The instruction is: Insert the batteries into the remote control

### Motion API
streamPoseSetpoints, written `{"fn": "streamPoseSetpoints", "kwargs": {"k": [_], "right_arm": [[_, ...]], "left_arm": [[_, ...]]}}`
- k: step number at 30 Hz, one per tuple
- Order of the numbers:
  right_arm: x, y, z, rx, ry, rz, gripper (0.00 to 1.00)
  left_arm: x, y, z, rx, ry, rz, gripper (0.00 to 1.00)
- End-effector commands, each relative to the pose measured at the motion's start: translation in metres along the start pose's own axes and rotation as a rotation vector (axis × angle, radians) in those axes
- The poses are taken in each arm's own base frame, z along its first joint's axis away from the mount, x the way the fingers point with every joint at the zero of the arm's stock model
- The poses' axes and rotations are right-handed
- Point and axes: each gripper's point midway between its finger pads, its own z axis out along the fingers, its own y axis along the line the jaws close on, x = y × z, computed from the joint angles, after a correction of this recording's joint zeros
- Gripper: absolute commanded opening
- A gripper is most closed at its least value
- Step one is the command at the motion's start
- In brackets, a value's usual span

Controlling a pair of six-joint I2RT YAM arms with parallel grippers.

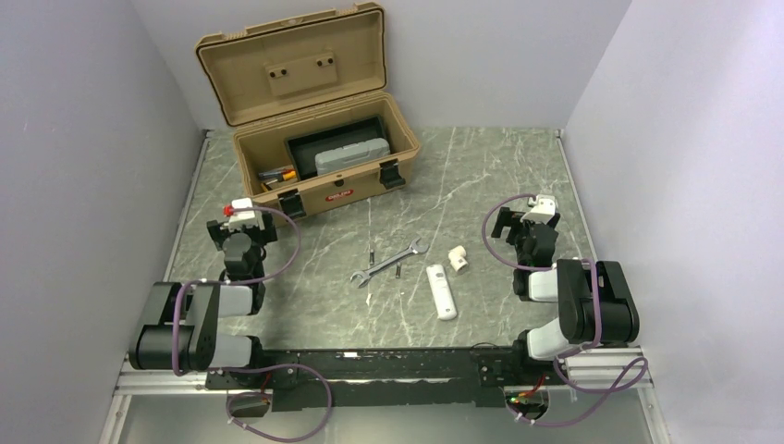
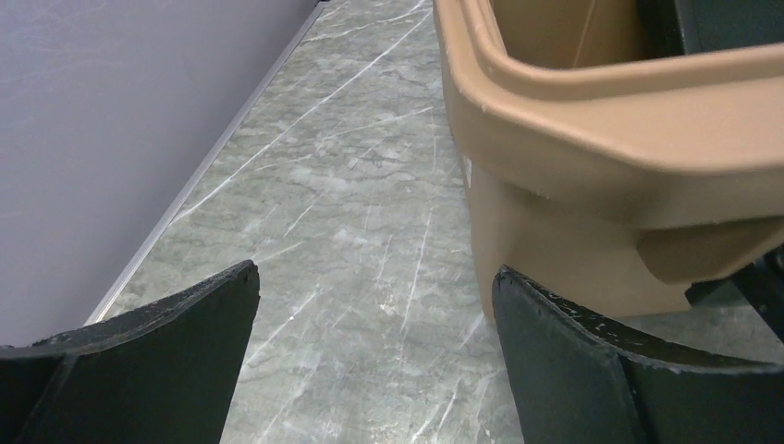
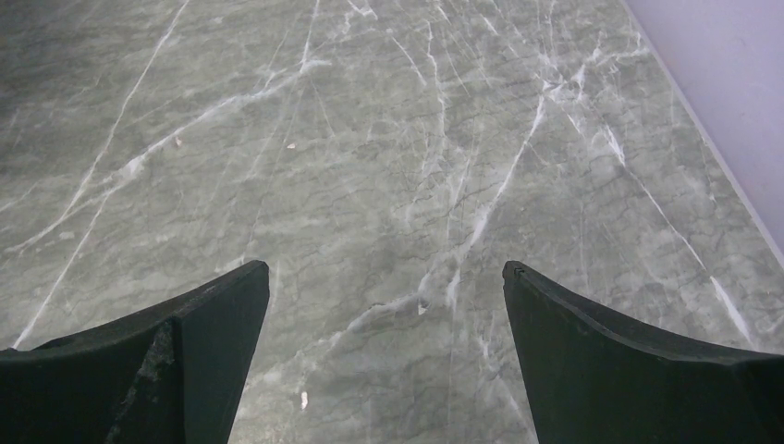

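The remote control (image 1: 441, 291) is a slim white bar lying flat on the marble table, near the middle front. Two thin dark sticks (image 1: 370, 252) (image 1: 398, 271) lie beside the silver wrench (image 1: 388, 264); they are too small to tell whether they are the batteries. My left gripper (image 1: 240, 225) (image 2: 374, 277) hovers open and empty over the table, just left of the tan toolbox's corner. My right gripper (image 1: 525, 222) (image 3: 385, 268) is open too, over bare marble right of the remote, with nothing between its fingers.
The tan toolbox (image 1: 324, 190) (image 2: 592, 139) stands open at the back left, with a black tray, a grey case and orange-yellow items inside. A small white curved piece (image 1: 458, 259) lies just behind the remote. Grey walls close in the left, right and back.
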Motion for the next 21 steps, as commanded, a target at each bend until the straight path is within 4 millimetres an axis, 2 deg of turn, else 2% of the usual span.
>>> {"fn": "streamPoseSetpoints", "kwargs": {"k": [1, 3, 5, 9, 13, 15, 18, 21], "right_arm": [[-0.023, 0.007, 0.001, -0.037, -0.078, -0.015, 1.00], [-0.034, 0.015, -0.004, -0.085, -0.094, -0.028, 1.00], [-0.037, 0.015, -0.008, -0.080, -0.058, -0.014, 1.00], [-0.041, 0.014, -0.023, -0.058, -0.002, 0.041, 1.00], [-0.053, 0.019, -0.040, -0.070, -0.001, 0.130, 1.00], [-0.057, 0.018, -0.047, -0.052, 0.009, 0.194, 1.00], [-0.069, 0.002, -0.054, 0.073, 0.033, 0.300, 1.00], [-0.081, 0.007, -0.058, 0.054, 0.046, 0.330, 1.00]], "left_arm": [[-0.027, 0.000, -0.010, 0.011, -0.129, -0.039, 0.99], [-0.035, 0.000, -0.016, 0.010, -0.155, -0.030, 0.99], [-0.043, 0.001, -0.019, -0.017, -0.125, -0.033, 0.99], [-0.039, 0.005, -0.026, -0.059, 0.033, -0.118, 0.99], [-0.044, 0.002, -0.038, -0.034, 0.064, -0.171, 0.99], [-0.048, 0.002, -0.042, -0.041, 0.069, -0.211, 0.99], [-0.051, 0.000, -0.046, -0.041, 0.103, -0.249, 0.99], [-0.047, 0.003, -0.051, -0.070, 0.168, -0.283, 0.99]]}}
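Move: From the left gripper, the nearer battery lies about 31 cm to the right, 4 cm back and 10 cm down. The wrench's middle is some 4 cm to that battery's right and 2 cm closer in, and the toolbox's middle is about 20 cm ahead and 19 cm right of the gripper. From the right gripper, the remote control lies about 20 cm left, 13 cm back and 7 cm down; the white pipe fitting is 16 cm left and 5 cm back. Raise both empty grippers off their low resting poses with the fingers wide open. Ease the left one back a little, lift it about 5 cm beside the toolbox corner, then draw it farther back from the box, its left side rolling down; bring the right one up some 7 cm while drawing it back 4 cm, its left side rolling up. ##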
